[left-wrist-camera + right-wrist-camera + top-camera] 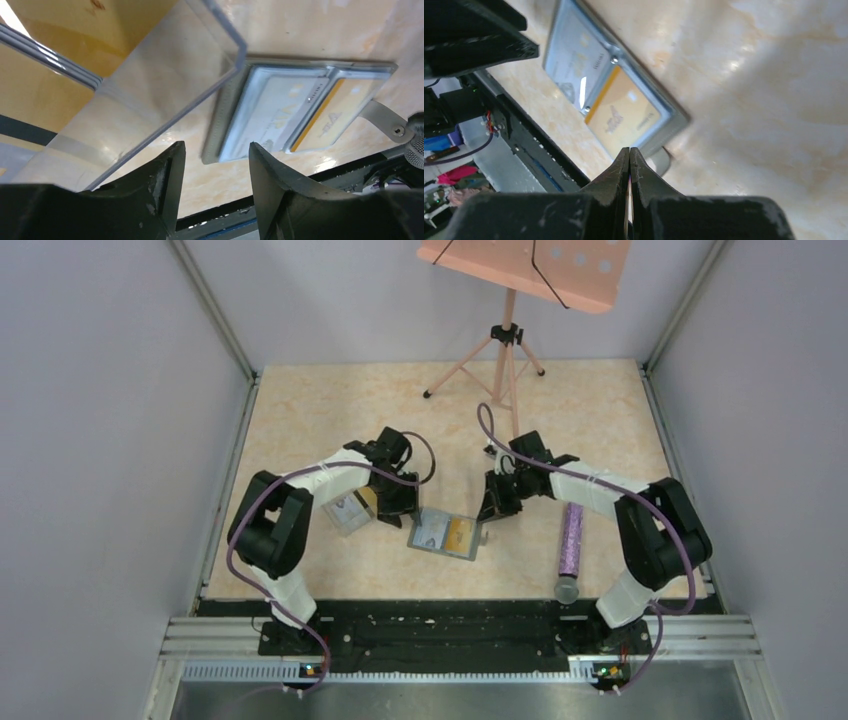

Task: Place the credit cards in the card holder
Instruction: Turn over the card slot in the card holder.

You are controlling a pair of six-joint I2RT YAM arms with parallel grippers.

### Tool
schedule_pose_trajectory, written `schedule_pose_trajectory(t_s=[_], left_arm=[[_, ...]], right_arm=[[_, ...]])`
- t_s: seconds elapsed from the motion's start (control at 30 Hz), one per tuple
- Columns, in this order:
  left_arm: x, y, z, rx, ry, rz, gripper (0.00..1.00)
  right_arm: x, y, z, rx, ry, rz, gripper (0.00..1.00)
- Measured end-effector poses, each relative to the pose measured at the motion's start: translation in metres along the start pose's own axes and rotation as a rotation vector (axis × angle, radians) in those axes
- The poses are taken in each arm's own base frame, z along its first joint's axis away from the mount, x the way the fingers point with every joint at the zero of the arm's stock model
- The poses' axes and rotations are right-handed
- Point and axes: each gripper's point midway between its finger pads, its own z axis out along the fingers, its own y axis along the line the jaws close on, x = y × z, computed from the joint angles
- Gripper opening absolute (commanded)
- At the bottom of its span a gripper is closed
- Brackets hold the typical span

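The card holder point(445, 533) lies open on the table between the arms. A pale whitish credit card point(277, 110) sits in its left pocket and an orange one point(340, 107) in its right pocket. Both cards also show in the right wrist view, the pale card point(576, 60) and the orange card point(626, 117). My left gripper point(215, 146) hovers open and empty just left of the holder, beside the clear box. My right gripper point(629, 150) is shut with nothing visible in it, over the holder's right edge near its grey tab point(659, 161).
A clear plastic box point(348, 512) holding orange cards point(50, 90) stands left of the holder, its wall point(220, 35) close to my left fingers. A purple glittery cylinder point(571, 538) lies at the right. A pink music stand point(520, 265) stands at the back. A black rail point(450, 625) runs along the near edge.
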Motion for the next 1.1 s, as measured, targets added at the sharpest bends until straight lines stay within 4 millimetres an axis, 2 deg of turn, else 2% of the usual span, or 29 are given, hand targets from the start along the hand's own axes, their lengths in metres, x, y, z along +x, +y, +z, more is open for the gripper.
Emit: schedule_pose_trajectory(t_s=[0.2, 0.43, 0.57, 0.8, 0.93, 1.1], left_arm=[[-0.02, 0.024, -0.002, -0.029, -0.042, -0.039, 0.55], [-0.051, 0.022, -0.002, 0.0, -0.077, -0.04, 0.55], [-0.048, 0.008, 0.001, 0.062, -0.069, -0.036, 0.55], [-0.013, -0.014, 0.014, 0.123, -0.003, -0.033, 0.55], [-0.008, -0.026, 0.016, 0.138, -0.002, -0.014, 0.55], [-0.008, -0.027, 0.017, 0.135, -0.003, -0.013, 0.54]], right_arm=[[-0.006, 0.03, 0.012, -0.065, 0.006, -0.084, 0.0], [-0.002, 0.037, 0.04, -0.107, 0.067, -0.104, 0.0], [-0.006, 0.043, 0.052, -0.14, 0.084, -0.112, 0.0], [-0.009, 0.053, 0.067, -0.178, 0.101, -0.124, 0.0], [-0.001, 0.046, 0.076, -0.15, 0.132, -0.113, 0.0], [0.001, 0.044, 0.079, -0.145, 0.158, -0.097, 0.0]])
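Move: From the right hand, the left card slot of the open card holder lies about 11 cm to the left, roughly level fore and aft and 4 cm below; the right card slot is 5 cm left and 2 cm back, the strap clasp 1 cm right and 2 cm back. From the left hand, that left card slot is some 6 cm right, 1 cm back and 3 cm below, while the card case sits about 8 cm left and 4 cm ahead. Bring the closed right gripper about 8 cm left over the card holder, turning it some 10 degrees counter-clockwise, then sink 3 cm so its tips rest on the inner edge of the left card slot. Meanwhile send the half-open left gripper 5 cm forward and a little left at the card case, then back and right until its fingers straddle the left slot's outer part. ##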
